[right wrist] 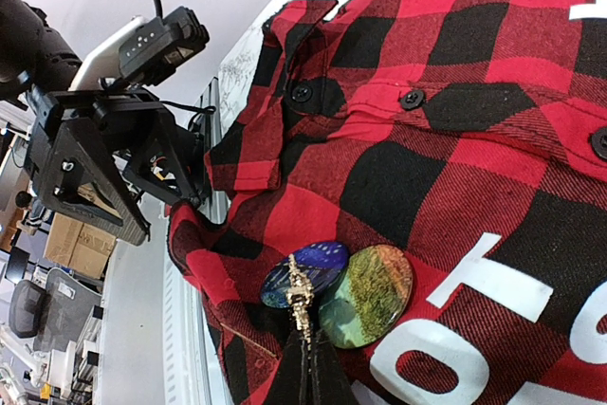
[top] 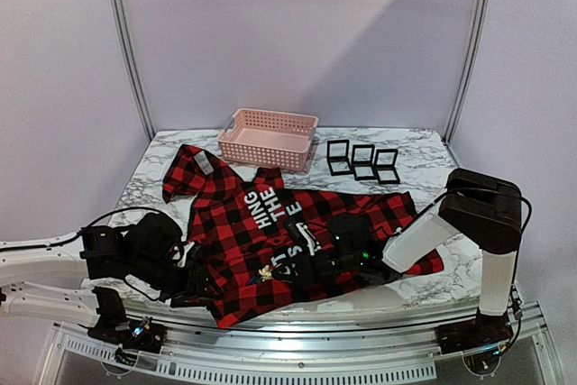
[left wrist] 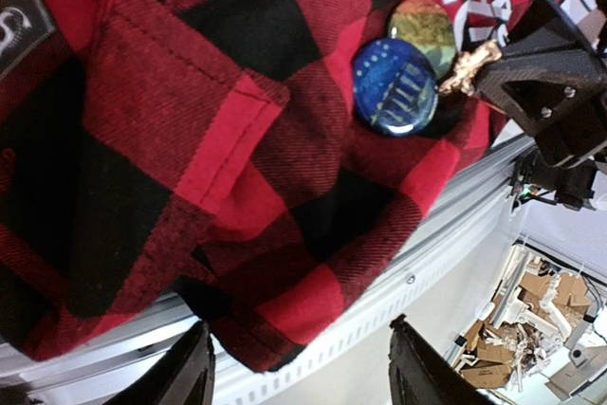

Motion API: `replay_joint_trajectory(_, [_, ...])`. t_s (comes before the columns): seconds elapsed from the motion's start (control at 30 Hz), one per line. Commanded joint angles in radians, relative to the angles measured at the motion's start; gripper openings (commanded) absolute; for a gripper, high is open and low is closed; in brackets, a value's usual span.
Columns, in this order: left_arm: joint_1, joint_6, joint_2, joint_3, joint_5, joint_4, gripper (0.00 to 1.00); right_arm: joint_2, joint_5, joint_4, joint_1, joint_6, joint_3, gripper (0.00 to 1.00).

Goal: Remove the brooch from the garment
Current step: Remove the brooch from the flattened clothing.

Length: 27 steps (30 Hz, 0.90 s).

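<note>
The garment [top: 261, 232], a red-and-black plaid shirt with white lettering, lies spread on the marble table, its lower hem over the front edge. A small gold brooch [right wrist: 300, 293] stands over two round badges, a blue one [right wrist: 308, 267] and a green-orange one [right wrist: 370, 293]. My right gripper [right wrist: 305, 372] is shut on the brooch's lower end. From the left wrist the brooch [left wrist: 471, 64] shows at that gripper's black tip beside the blue badge [left wrist: 395, 85]. My left gripper [left wrist: 299, 372] is open at the hem [left wrist: 285, 320], which hangs between its fingers [left wrist: 180, 377] untouched.
A pink perforated basket [top: 268, 139] stands at the back of the table, with three small black square boxes [top: 363, 162] to its right. The metal front rail [left wrist: 446, 244] runs under the hem. Cardboard boxes [left wrist: 531, 320] lie on the floor beyond the table edge.
</note>
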Motion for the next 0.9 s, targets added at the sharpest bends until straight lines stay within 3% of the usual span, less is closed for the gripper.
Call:
replay_joint_trajectory(0.0, [-0.023, 0.035, 0.027, 0.013, -0.029, 0.006, 0.63, -0.013, 0.021, 0.003, 0.005, -0.002, -0.006, 0.00])
replay_joint_trajectory(0.33, [-0.049, 0.108, 0.104, 0.060, -0.055, -0.039, 0.58, -0.013, 0.021, 0.001, 0.004, -0.003, -0.006, 0.00])
replay_joint_trajectory(0.43, [-0.060, 0.114, 0.117, 0.076, -0.058, -0.042, 0.49, -0.012, 0.023, 0.001, 0.005, -0.004, -0.006, 0.00])
replay_joint_trajectory(0.77, [-0.068, 0.113, 0.121, 0.072, -0.062, -0.044, 0.02, -0.019, 0.039, -0.006, 0.005, -0.003, -0.009, 0.00])
replay_joint_trajectory(0.87, [-0.068, 0.117, 0.120, 0.068, -0.063, -0.053, 0.00, -0.032, 0.067, -0.033, 0.011, -0.014, -0.005, 0.00])
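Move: The shirt's near edge stands in a loose fold between the left hand's open fingers, about 1 cm below the hand point. From this hand the gold brooch is some 7 cm ahead and 12 cm to the right; the blue badge lies about 3 cm to the left of the brooch, and the green badge roughly 2 cm ahead of the brooch and 1 cm left. The right hand's closed fingertips already hold the brooch, its middle about 1 cm to their left; the edge fold is some 7 cm back and 13 cm left of this hand. The left hand sinks about 1 cm onto the shirt's near edge, turning slightly clockwise with its left side rising a little, then stays nearly in place while its fingers go from more than half open to almost shut, pinching the cloth fold between their tips. The right hand stays where it is and keeps its closed grip on the brooch, over the badges, without turning. ##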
